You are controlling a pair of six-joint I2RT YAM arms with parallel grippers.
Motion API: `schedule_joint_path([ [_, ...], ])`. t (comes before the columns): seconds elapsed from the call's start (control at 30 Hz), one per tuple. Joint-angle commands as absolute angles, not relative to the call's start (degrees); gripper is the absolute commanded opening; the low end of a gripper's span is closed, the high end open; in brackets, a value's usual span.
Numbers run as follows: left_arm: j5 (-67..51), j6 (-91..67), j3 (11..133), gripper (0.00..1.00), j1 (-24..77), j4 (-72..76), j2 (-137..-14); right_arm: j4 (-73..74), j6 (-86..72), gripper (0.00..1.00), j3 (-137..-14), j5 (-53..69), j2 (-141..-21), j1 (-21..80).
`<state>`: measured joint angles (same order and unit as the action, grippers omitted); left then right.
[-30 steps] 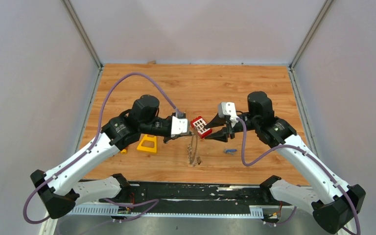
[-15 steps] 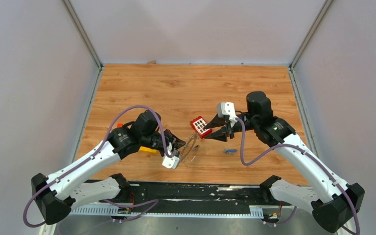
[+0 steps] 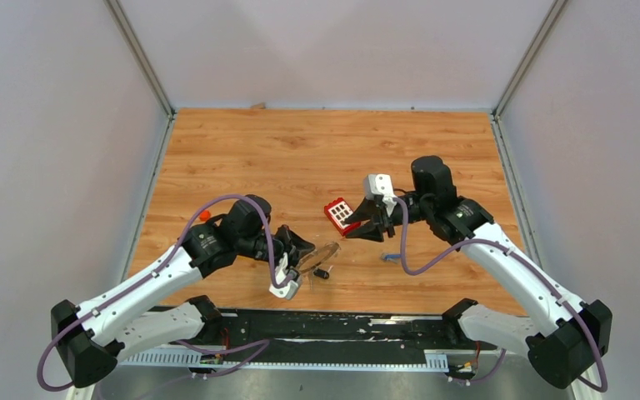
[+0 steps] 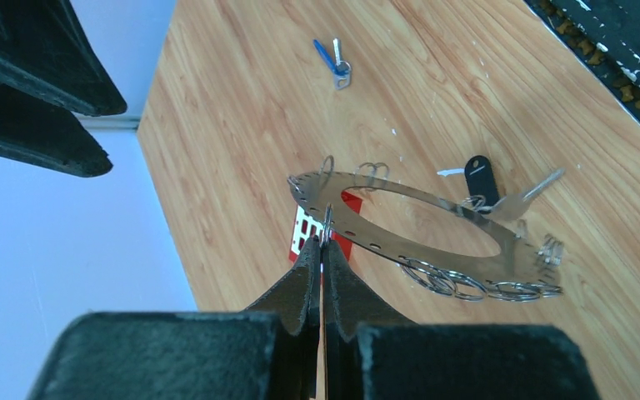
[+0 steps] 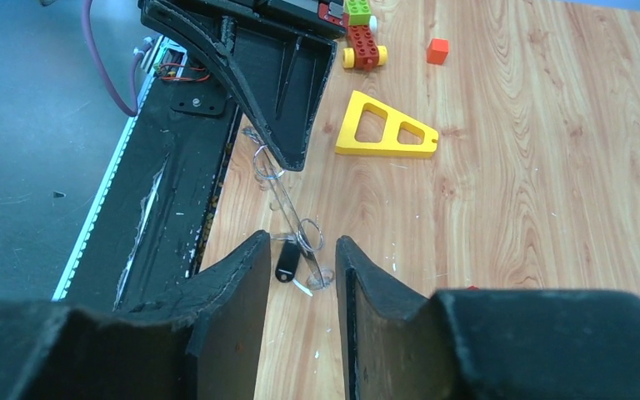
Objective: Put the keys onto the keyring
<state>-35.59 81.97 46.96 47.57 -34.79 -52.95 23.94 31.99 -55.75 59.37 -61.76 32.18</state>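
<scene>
The keyring, a large thin metal ring fringed with small split rings, hangs tilted just above the table. My left gripper is shut on a small ring at its edge; in the top view that gripper is beside the keyring. A black-headed key hangs at the ring's near rim, and shows too in the top view. The blue key lies apart to the right, the same blue key far off in the left wrist view. My right gripper is open and empty, pointing at the black key.
A red block with white squares lies just left of my right gripper. A yellow triangular frame and small toy bricks sit beyond the left arm. The black base strip borders the near table edge.
My left arm swung toward the near edge and turned over, carrying the keyring from upright to nearly flat. The black key now shows hanging from the keyring. My right gripper's fingers have narrowed slightly.
</scene>
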Motion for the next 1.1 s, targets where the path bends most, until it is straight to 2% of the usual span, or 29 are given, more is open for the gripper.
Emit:
schedule_joint_path([
  [0.0,-38.85,81.78,47.37,0.0,47.7,-30.63,-51.68,22.37,31.93,0.34,-55.3,61.61,-61.98,32.84],
  [0.33,-47.65,69.14,48.07,0.0,45.92,-24.4,-53.47,22.32,32.25,0.33,-54.79,62.13,-60.79,33.24],
  [0.67,-40.24,38.69,55.36,0.0,45.88,-19.25,-59.59,21.97,31.03,0.33,-55.42,60.62,-59.12,34.9],
  [0.87,-35.03,27.86,63.53,0.0,45.96,-26.88,-63.23,21.57,30.36,0.3,-56.42,57.61,-60.58,35.88],
  [1.07,-32.96,24.86,71.97,0.0,47.16,-36.91,-68.0,19.69,27.15,0.31,-58.4,53.74,-62.73,36.05],
])
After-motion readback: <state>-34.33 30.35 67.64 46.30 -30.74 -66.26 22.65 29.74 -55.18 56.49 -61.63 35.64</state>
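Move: The left hand already pinches the rim of the keyring. The right hand's half-open fingers, where the keyring is being taken, are about 9 cm to its right, 2 cm ahead and 6 cm higher. The red block lies on the table some 17 cm ahead, 8 cm right and 18 cm below; the blue key is 7 cm ahead, 22 cm right and 19 cm below. From the right hand, the keyring's middle is about 6 cm left, 4 cm back and 10 cm below. Keeping its pinch on the rim, the left hand carries the keyring up about 8 cm and some 4 cm right towards the right gripper, easing back a centimetre before swinging forward, and rolls roughly 45 degrees about its pointing axis. The right hand shifts back nearly 2 cm, then partly returns, edging left with fingers still apart; no touch on the ring can be made out. ##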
